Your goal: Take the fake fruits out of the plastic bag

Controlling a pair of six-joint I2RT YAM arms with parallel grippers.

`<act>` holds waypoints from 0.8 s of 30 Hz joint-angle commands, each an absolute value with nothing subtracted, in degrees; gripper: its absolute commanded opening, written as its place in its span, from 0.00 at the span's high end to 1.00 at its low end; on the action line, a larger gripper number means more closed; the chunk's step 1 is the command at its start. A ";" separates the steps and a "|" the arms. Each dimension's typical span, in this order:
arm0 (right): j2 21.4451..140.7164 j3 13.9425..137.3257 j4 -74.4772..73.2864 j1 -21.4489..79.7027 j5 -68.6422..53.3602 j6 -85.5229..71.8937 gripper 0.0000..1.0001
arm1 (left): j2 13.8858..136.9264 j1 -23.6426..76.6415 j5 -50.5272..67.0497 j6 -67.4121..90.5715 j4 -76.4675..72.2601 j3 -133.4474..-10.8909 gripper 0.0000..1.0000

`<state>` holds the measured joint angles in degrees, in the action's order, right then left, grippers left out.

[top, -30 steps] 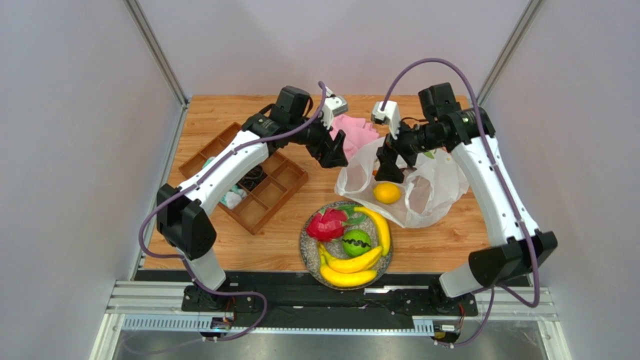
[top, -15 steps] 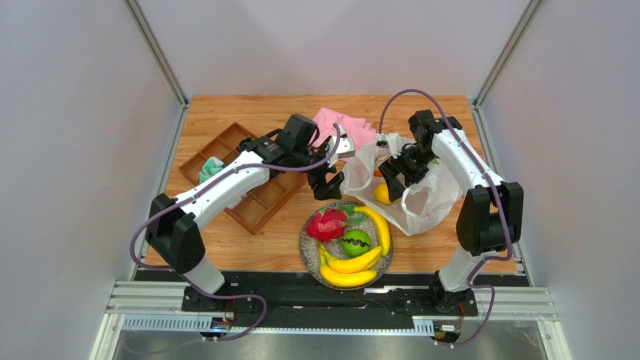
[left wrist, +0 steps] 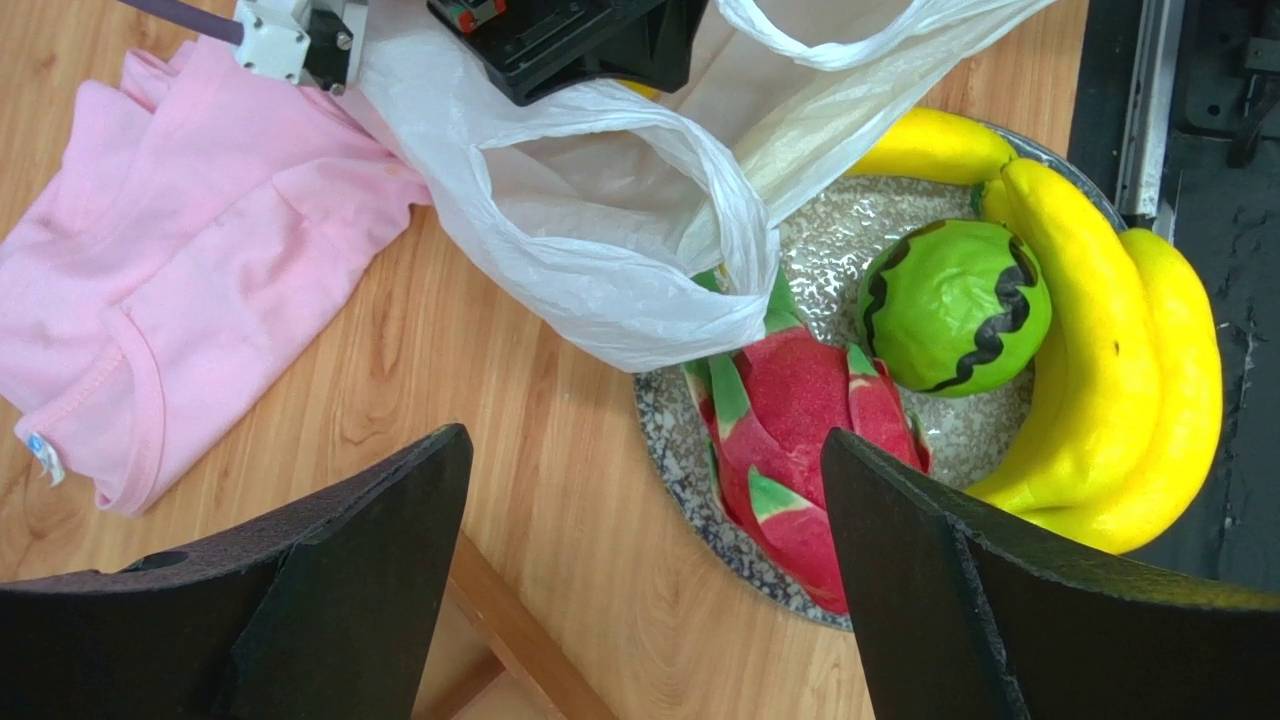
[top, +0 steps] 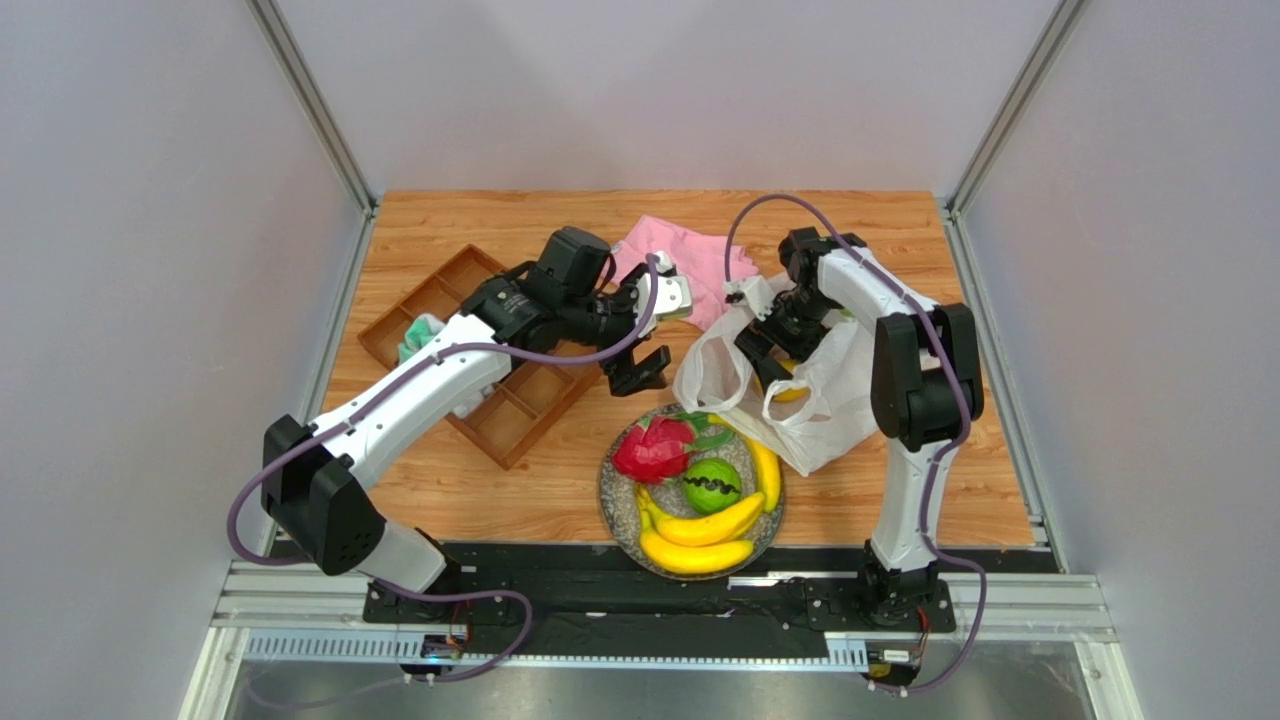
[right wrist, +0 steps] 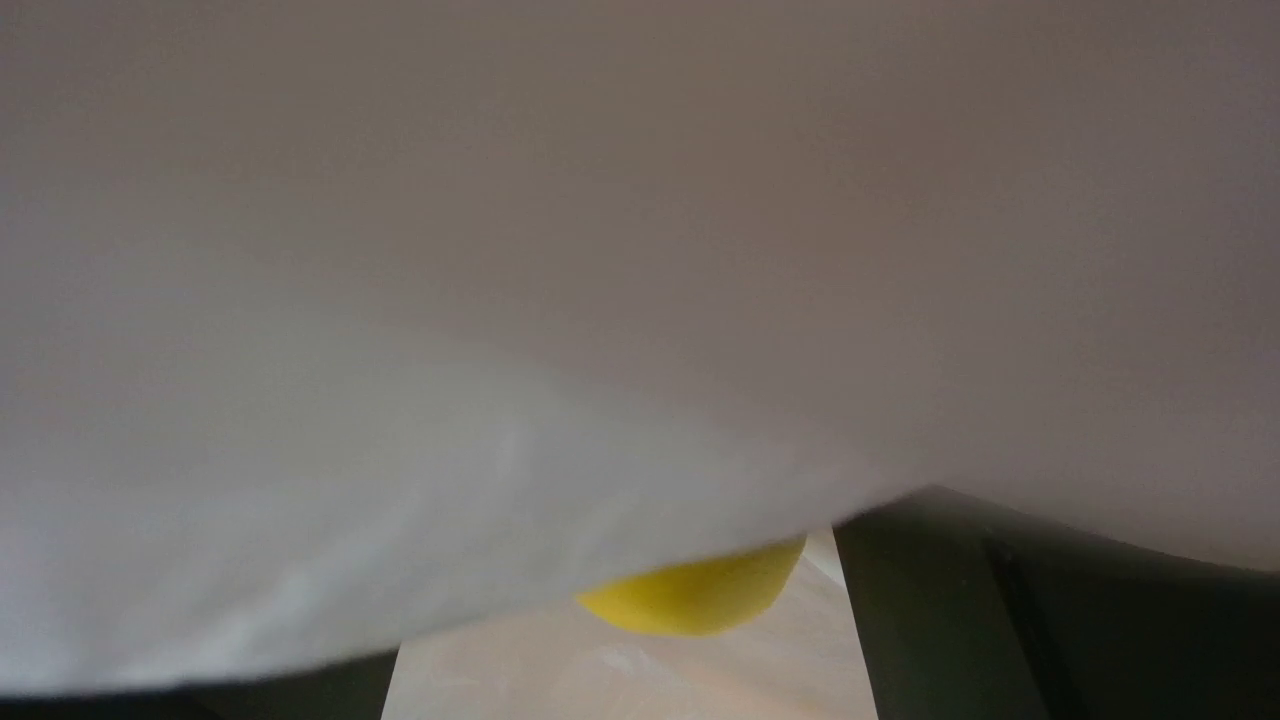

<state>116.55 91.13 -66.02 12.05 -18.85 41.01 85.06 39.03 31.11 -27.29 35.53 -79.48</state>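
The plastic bag point(top: 819, 405) lies crumpled at the right of the speckled plate point(top: 619, 503), one loop handle draped over the plate's rim. My right gripper point(top: 766, 350) is pushed into the bag's mouth. In the right wrist view white film point(right wrist: 601, 225) fills most of the picture, and a lemon point(right wrist: 699, 585) sits just ahead between the open fingers point(right wrist: 962, 600), not held. On the plate lie a dragon fruit point(left wrist: 796, 420), a green round fruit point(left wrist: 947, 300) and bananas point(left wrist: 1112, 345). My left gripper point(left wrist: 643, 443) hovers open and empty over the plate's left rim, beside the bag point(left wrist: 601, 225).
A pink cloth point(top: 669, 248) lies behind the bag. A brown wooden compartment tray point(top: 481, 353) sits at the left under the left arm, with a teal item in it. Grey walls close in both sides and the back.
My right gripper has dropped from above the bag into its mouth, and the lemon is now mostly hidden by film. The left gripper has come down and nearer, toward the plate's left rim.
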 commanded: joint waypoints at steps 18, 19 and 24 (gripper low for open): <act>90.63 100.46 -77.88 12.66 -36.56 39.30 0.38 | 81.22 39.02 26.46 -25.84 32.26 -79.37 0.05; 89.40 100.81 -77.18 12.74 -36.74 38.24 0.39 | 81.04 38.94 26.28 -25.75 32.34 -79.37 0.05; 87.02 106.17 -79.63 16.67 -39.38 33.76 0.41 | 77.53 38.76 22.51 -24.53 31.64 -77.09 0.04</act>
<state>88.16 102.80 -77.17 13.06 -35.44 39.09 82.74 39.03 25.45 -26.26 34.13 -78.89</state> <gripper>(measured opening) 0.712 0.954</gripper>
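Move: The right hand already reaches down inside the plastic bag, the bag's middle about 4 cm to its right; the yellow fruit sits between its open fingers, about 1 cm below. From this hand the nearest banana lies some 14 cm back and 3 cm left, the watermelon roughly 16 cm back and 9 cm left, all about as low. From the left hand, the yellow fruit is about 8 cm ahead, 16 cm right and 19 cm below. Close the right fingers on the yellow fruit from both sides right where the hand stands, then pull it up out of the plastic bag by about 23 cm, fast, easing some 5 cm back and 5 cm left. Keep the grip and tilt the wrist about 30 degrees on the way, so the fingertips swing forward and left. ##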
